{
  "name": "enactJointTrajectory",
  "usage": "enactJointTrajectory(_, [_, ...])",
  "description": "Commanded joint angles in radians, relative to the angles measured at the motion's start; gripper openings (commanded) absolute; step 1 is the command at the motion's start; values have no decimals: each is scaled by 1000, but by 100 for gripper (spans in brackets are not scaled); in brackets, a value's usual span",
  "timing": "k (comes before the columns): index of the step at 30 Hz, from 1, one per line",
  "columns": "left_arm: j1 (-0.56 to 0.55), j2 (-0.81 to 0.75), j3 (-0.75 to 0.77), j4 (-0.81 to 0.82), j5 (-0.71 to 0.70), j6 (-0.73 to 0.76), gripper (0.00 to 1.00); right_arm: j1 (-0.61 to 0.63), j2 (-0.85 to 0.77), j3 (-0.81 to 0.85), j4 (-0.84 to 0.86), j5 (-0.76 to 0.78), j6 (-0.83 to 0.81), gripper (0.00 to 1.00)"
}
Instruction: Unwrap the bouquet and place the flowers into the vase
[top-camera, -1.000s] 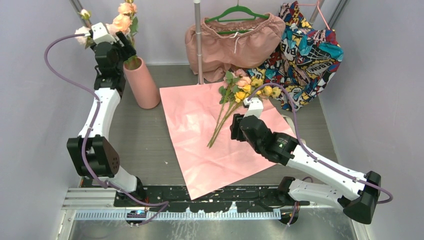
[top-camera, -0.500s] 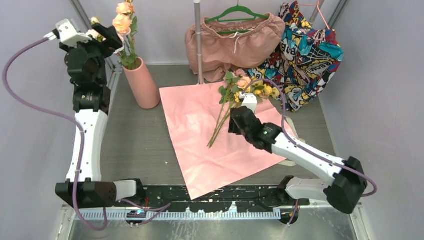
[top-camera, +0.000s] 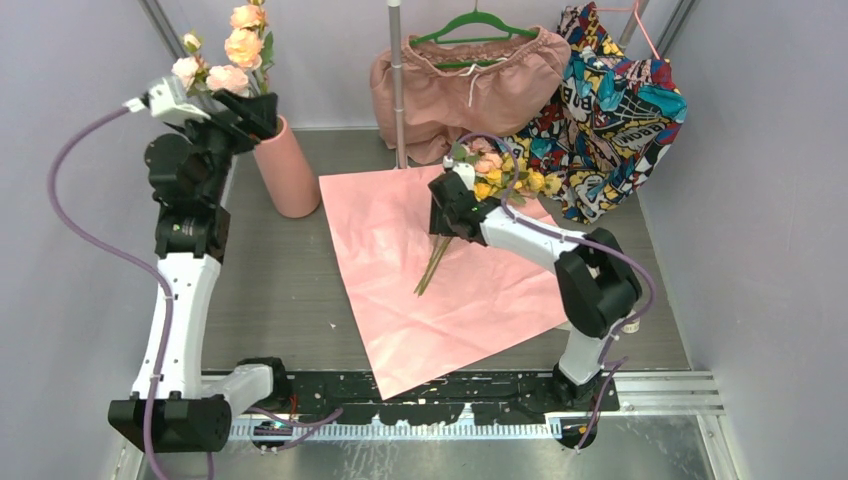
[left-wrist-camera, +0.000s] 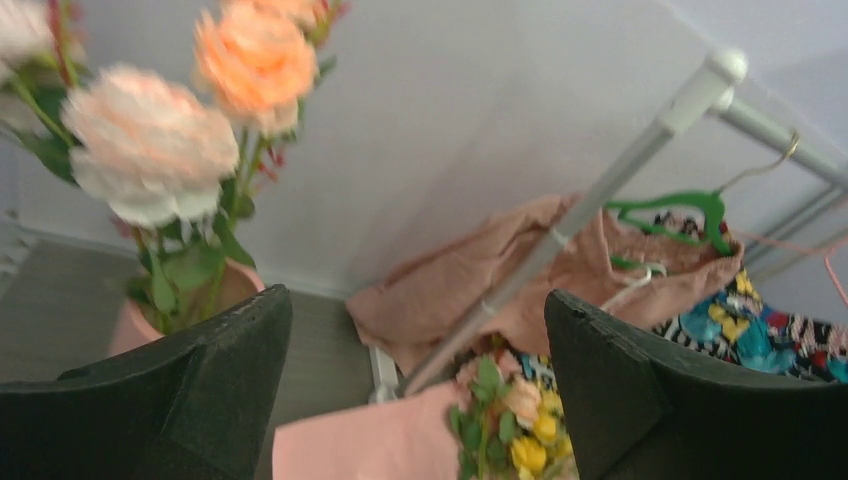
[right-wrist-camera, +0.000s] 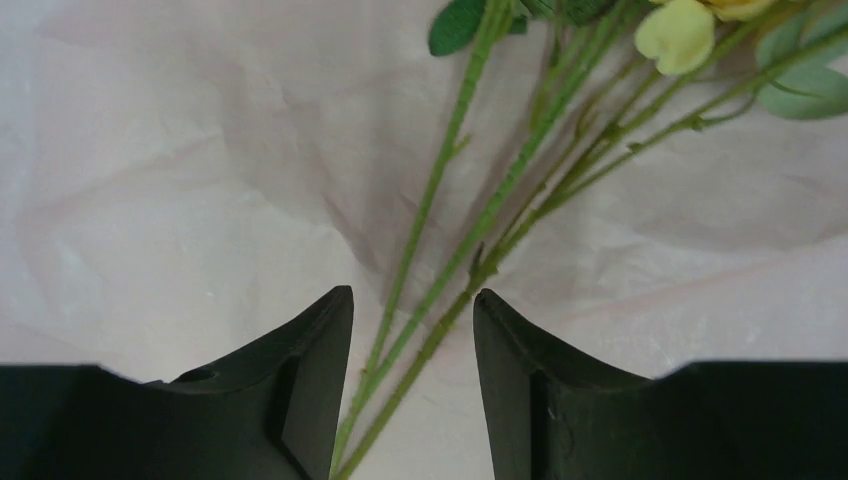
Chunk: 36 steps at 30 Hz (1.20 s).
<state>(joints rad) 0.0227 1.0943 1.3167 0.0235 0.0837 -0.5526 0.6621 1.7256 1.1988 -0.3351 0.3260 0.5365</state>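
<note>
The salmon-pink vase stands at the back left with pink and peach flowers upright in it. My left gripper hovers open and empty beside the vase mouth; its wrist view shows the blooms and the vase rim by its left finger. The unwrapped bouquet paper lies flat. On it lie the other flowers, their stems pointing toward me. My right gripper is low over the paper, open, its fingers straddling the green stems.
Pink shorts on a green hanger and a colourful printed garment hang at the back. A thin metal pole stands just behind the paper's far corner. Grey walls close in on both sides.
My left gripper opened, swung up and left away from the vase, then came back to its mouth. My right arm reached farther and left, bringing its gripper over the stems.
</note>
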Motion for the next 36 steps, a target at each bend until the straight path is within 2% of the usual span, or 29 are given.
enactJointTrajectory(1, [-60,-45,-127,24,128,-63,96,-21,81,141,39,-59,-11,53])
enactJointTrajectory(5, [-164,-75,-205,-55,113,-13,96,-40,175,193,36,-81,-8,53])
enactJointTrajectory(9, [-296,-65,-262,-65,93,20,96,-55,232,221,38,-99,-7,53])
enactJointTrajectory(13, [-361,-43,-300,-79,89,43,96,-62,270,233,39,-111,-10,52])
enactJointTrajectory(18, [-368,-63,-381,-80,100,68,96,-68,314,239,52,-144,4,36])
enactJointTrajectory(21, [-368,-68,-409,-96,130,103,96,-67,317,233,66,-158,23,14])
enactJointTrajectory(24, [-368,-49,-395,-141,145,138,97,-67,273,223,62,-165,29,1])
enactJointTrajectory(28, [-368,-11,-387,-155,174,136,98,-47,159,197,54,-166,5,1])
enactJointTrajectory(36, [-368,67,-387,-81,307,36,97,102,-129,137,-3,-62,-44,1])
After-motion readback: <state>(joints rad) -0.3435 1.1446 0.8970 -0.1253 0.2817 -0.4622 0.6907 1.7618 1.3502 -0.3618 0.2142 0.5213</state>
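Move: The leftmost flower stem lies on the pink paper, its middle roughly 4 cm ahead of the right hand, 2 cm to its left and 7 cm below. The other stems lie at that same depth, about 2 cm to the right of it, and the yellow flowers some 12 cm ahead and 12 cm right of the hand. The vase stands about 8 cm ahead and 28 cm left. From the high left hand that leftmost stem is about 30 cm right, 3 cm ahead and 46 cm down. The leftmost stem is pinched by the right hand, which slides forward and a little left, sinks about 7 cm, tipping slightly further down, and shuts its half-open fingers, then rises some 10 cm, drawing back and left as it lifts. Meanwhile the empty left hand, fingers still open, drops away from the vase and swings right over the paper, tipping down and turning clockwise. ##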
